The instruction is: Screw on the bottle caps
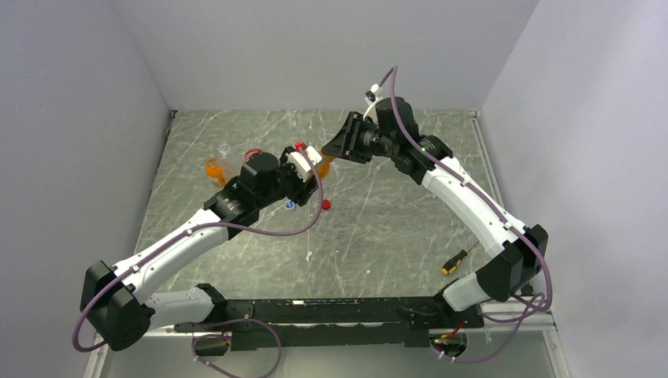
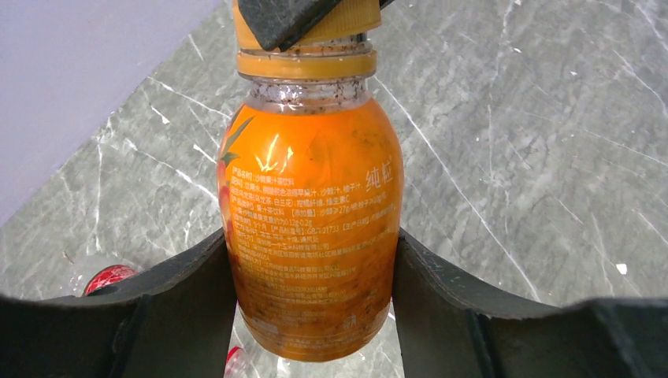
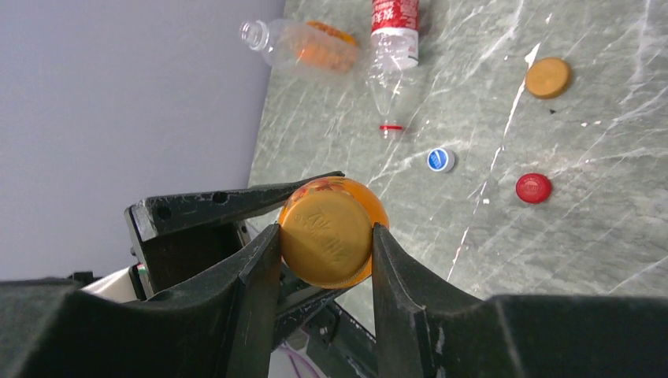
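My left gripper (image 2: pixel 313 240) is shut on the lower body of an orange bottle (image 2: pixel 311 228), holding it off the table. An orange cap (image 3: pixel 325 232) sits on that bottle's neck, and my right gripper (image 3: pixel 326 230) is shut on it from the sides. In the top view the two grippers meet at the middle back of the table (image 1: pixel 321 164). Loose on the table lie another orange cap (image 3: pixel 548 77), a red cap (image 3: pixel 533 188) and a blue cap with a white mark (image 3: pixel 440 160). A clear bottle with a red label (image 3: pixel 394 47) and a second orange bottle (image 3: pixel 315 43) lie on their sides, uncapped.
A yellow-and-black-handled screwdriver (image 1: pixel 454 261) lies at the front right, near the right arm's base. Grey walls close off the table at the left, back and right. The lying bottles (image 1: pixel 228 164) are at the back left, beside the left arm's wrist.
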Controlling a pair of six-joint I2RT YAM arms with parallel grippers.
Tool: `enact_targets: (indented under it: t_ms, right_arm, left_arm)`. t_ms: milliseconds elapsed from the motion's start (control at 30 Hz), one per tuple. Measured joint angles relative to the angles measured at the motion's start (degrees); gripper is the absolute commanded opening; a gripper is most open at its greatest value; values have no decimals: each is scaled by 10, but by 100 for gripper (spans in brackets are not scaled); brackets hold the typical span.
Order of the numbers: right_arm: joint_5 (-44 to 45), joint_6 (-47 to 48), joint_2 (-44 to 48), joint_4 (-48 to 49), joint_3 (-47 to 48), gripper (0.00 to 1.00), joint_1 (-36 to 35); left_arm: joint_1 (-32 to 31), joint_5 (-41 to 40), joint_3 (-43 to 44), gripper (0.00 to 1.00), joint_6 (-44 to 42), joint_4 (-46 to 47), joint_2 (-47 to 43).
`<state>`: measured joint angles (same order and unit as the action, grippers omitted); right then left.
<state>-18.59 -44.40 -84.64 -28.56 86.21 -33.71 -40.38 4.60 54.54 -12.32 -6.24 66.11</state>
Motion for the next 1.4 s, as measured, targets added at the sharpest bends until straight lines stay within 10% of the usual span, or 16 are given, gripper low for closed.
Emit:
enact_targets:
  t_ms: [567, 967, 1400]
  right_arm:
    - [135, -30, 13, 36, -14, 29, -44]
    - [149, 15, 37, -34, 25, 99, -70]
    - [-23, 250, 127, -45, 49, 96, -27]
  left_arm:
    - [-2, -29, -38, 0, 50, 96, 4]
    - [-7, 11, -71, 0, 51, 177, -21]
    - [21, 193, -73, 0, 68, 151, -63]
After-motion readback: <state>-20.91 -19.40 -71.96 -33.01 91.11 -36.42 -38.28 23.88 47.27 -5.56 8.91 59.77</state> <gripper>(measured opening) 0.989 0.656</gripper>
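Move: My right fingers are already pinching the orange cap on the mouth of the orange bottle. The bottle's body sits some 5 cm below that hand and 2 cm left. From my left hand, which grips the bottle, the cap is about 6 cm up, 2 cm ahead and 3 cm right. Counted from my right hand and 30 cm down, the red cap lies 9 cm ahead, and the blue cap 9 cm ahead and 11 cm left. Keeping the pinch on the cap, I twist my right hand only about 10 degrees clockwise while both hands ease forward a centimetre. Then I open those fingers wide and draw the hand up some 9 cm and back about 7, tilting its fingertips upward. My left hand keeps its grip and carries the bottle back about 5 cm, up 4 and a little right, swinging clockwise as it goes. ##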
